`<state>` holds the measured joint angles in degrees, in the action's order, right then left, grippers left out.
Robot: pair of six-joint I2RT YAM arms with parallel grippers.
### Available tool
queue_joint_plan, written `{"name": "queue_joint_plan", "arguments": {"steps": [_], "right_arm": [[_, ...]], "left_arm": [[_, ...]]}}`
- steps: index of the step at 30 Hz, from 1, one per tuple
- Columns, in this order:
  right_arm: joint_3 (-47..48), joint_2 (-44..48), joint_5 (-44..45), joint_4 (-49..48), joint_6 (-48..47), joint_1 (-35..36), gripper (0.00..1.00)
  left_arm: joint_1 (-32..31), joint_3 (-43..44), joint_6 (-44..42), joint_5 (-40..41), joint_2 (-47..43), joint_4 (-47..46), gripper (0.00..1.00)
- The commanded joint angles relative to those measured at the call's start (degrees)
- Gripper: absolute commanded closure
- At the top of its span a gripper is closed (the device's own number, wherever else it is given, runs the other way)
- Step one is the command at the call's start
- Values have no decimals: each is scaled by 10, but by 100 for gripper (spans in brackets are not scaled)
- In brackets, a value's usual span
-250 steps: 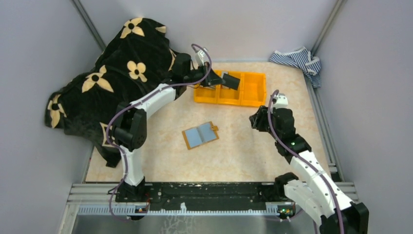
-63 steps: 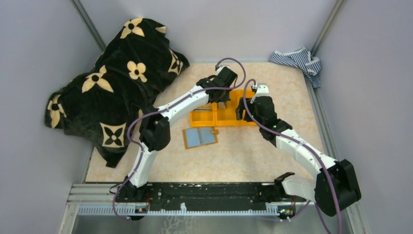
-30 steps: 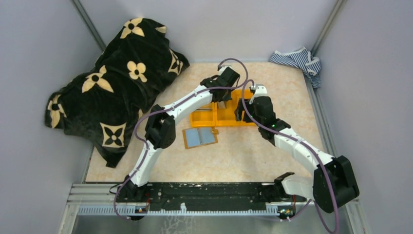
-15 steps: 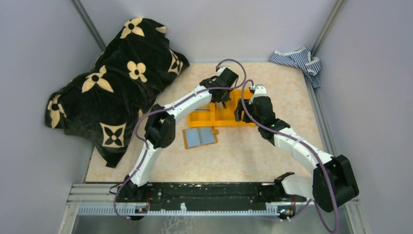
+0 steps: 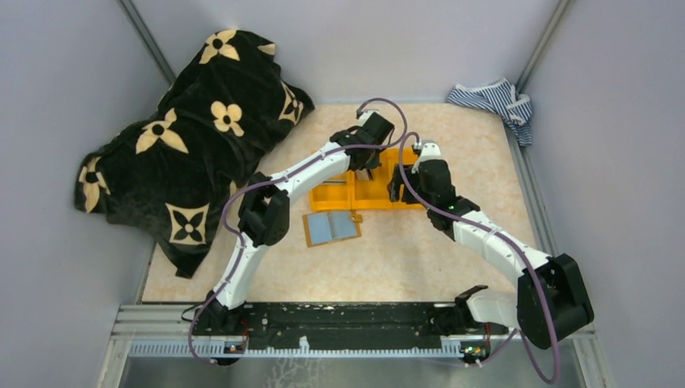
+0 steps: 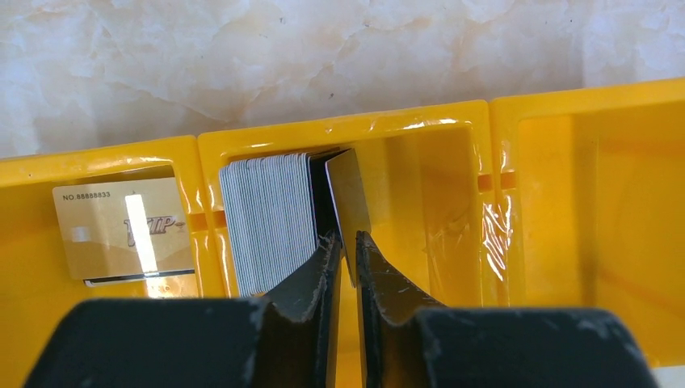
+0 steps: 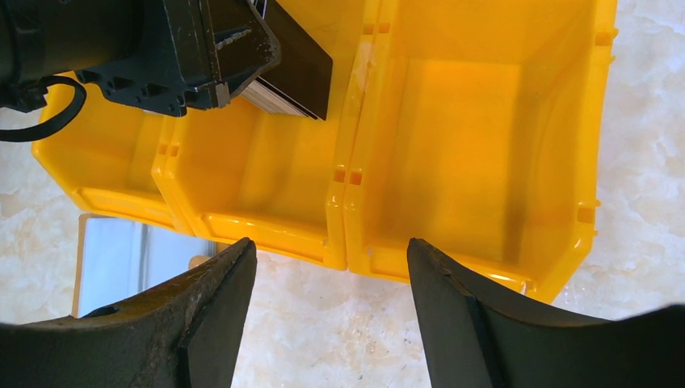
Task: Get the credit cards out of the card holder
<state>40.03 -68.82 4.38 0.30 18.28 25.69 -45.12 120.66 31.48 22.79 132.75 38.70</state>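
The card holder (image 5: 331, 227) lies open on the table, grey-blue inside up, just in front of the orange three-compartment bin (image 5: 335, 196). My left gripper (image 6: 344, 242) reaches down into the bin's middle compartment. Its jaws stand a narrow gap apart around the lower edge of a dark card (image 6: 347, 194), wider than the card is thick. That card stands on edge beside a stack of cards (image 6: 271, 222). A gold card (image 6: 121, 230) lies in the neighbouring compartment. My right gripper (image 7: 329, 246) hangs open over the bin's near rim (image 7: 275, 234), holding nothing.
A black cloth with tan flowers (image 5: 186, 137) covers the back left of the table. A striped cloth (image 5: 493, 101) lies in the back right corner. Grey walls close in both sides. The bin's right compartment (image 7: 476, 137) holds nothing.
My left jaws have parted slightly from shut, loosening their hold on the dark card in the middle compartment. My left gripper has come down and turned, and my right gripper has shifted a little.
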Motion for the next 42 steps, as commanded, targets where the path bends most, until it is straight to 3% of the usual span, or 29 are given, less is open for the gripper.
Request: {"name": "queue_joint_plan", "arguments": {"steps": [1,15,20,26,29,37,42], "right_arm": [[1,1,-3,-28,7,-3,31],[2,-3,-7,-30,7,-3,31],[5,-8,-13,-33,5,-3,32],[44,1,-11,-8,-1,3,32],[81,-15,-6,6,-6,11,27],[228,-141,20,65,-40,55,10],[362,-271,57,147,-53,72,2]], "left_arm": [[8,-5,-5,18,-40,10,82],[9,-12,-8,22,-68,11,82],[9,-53,-15,29,-109,-8,82],[10,-162,-20,54,-198,-45,82],[12,-230,-8,60,-247,-58,82],[28,-409,-5,55,-401,-106,83],[59,-490,-12,38,-471,-119,83]]}}
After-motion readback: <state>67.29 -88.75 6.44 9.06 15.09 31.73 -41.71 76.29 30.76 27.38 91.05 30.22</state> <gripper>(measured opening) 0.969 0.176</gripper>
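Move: The left hand's nearly shut fingertips are at the leaning card beside the standing card stack in the yellow box. The stack's middle is some 3 cm left, 1 cm ahead and 4 cm below; the gold card pile lies about 13 cm left, level with it and 7 cm down; the open card holder is 12 cm left and 16 cm back on the table. From the open right hand the card stack lies roughly 11 cm ahead, 10 cm left and 8 cm down, the card holder 20 cm left and 6 cm back. Straight up first, by about 3 cm, the left fingertips come free of the leaning card, then sweep left, back and further up, away from the card stack, ending some 14 cm to the left, fingers still nearly shut. The right hand waits until the stack is clear, then swings left, forward and up towards it, opening wider as it goes. ##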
